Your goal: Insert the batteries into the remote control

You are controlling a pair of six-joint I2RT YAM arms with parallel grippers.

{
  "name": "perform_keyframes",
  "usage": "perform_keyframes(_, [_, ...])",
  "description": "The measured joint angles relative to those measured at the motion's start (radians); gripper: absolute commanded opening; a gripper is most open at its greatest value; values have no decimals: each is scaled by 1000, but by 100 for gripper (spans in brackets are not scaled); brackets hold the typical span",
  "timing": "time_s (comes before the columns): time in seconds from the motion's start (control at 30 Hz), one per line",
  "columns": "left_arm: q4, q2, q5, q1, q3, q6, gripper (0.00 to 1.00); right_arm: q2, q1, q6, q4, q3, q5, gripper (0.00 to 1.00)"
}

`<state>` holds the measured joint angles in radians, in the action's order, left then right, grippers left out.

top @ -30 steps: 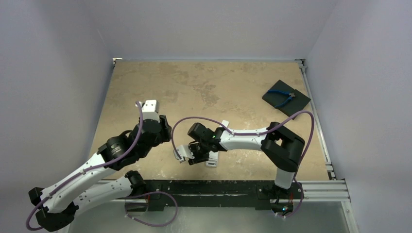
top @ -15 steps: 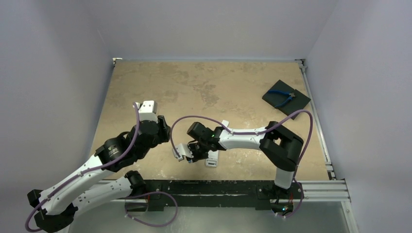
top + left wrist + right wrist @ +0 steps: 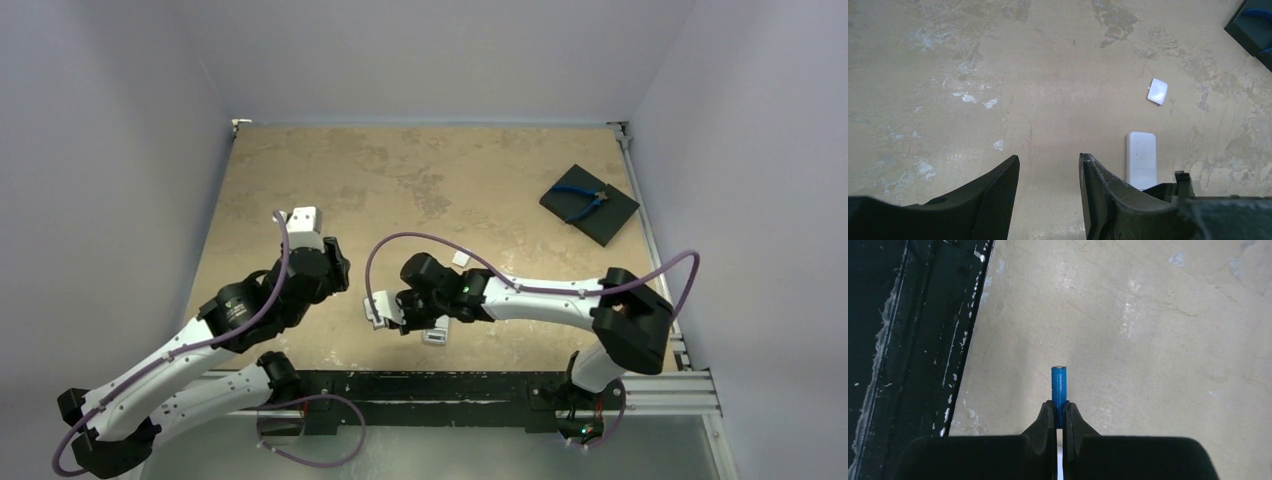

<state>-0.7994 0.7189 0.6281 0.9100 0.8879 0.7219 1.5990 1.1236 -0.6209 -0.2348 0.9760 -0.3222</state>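
Observation:
My right gripper (image 3: 1059, 409) is shut on a bright blue battery (image 3: 1059, 382), which sticks out past the fingertips over the tabletop near its front edge. From above, that gripper (image 3: 377, 311) sits just left of the remote control (image 3: 436, 334). The remote is a white slab lying plain side up (image 3: 1141, 159), partly under the right forearm. My left gripper (image 3: 1049, 162) stands open over bare table to the remote's left, with nothing between its fingers; from above it is at the left (image 3: 304, 222). A small white cover piece (image 3: 1157, 91) lies beyond the remote (image 3: 461, 258).
A black square pad (image 3: 590, 205) with blue-handled pliers (image 3: 583, 197) lies at the back right. The black front rail (image 3: 913, 340) runs close beside the right gripper. The right arm's purple cable (image 3: 420, 240) loops above the table's middle.
The right gripper has shut on the blue battery. The right arm's elbow has swung out to the right while its wrist stayed near the remote. The left arm has barely moved.

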Motion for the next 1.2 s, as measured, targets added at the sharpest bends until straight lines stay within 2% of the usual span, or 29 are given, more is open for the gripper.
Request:
perform_keyframes(0.3, [1,54,-6,0,-8,16,47,-181,15,124,-32,-42,97,0])
perform_keyframes(0.47, [39,79,-62,0,-75,46,47,-260,15,206,-82,-67,158,0])
perform_keyframes(0.83, [235,181,-265,0,-249,111,47,-264,20,354,-230,-92,335,0])
perform_keyframes(1.2, [397,266,-398,0,-352,160,46,-192,22,374,-282,-92,373,0])
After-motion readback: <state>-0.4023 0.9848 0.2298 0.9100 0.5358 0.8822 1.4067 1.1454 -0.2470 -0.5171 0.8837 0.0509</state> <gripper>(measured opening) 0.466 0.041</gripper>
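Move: Some 8 cm to the right of the right hand, 1 cm back and 5 cm below lies the open battery compartment, at the near end of the face-down remote control. The black battery already in it is about 2 cm back and 8 cm right of that hand, and the loose battery lid about 17 cm ahead and 13 cm right, flat on the table. From the empty left hand, the compartment is roughly 18 cm right, 6 cm back and 20 cm down. Carrying the still-pinched blue battery to the right, the right hand travels about 10 cm towards the compartment in an arc, rising first, then sinking to near its starting height, while turning some 30 degrees clockwise and pointing its fingers more steeply down. The half-open left hand descends 15 cm and moves 8 cm right towards the remote, tipping downward. ##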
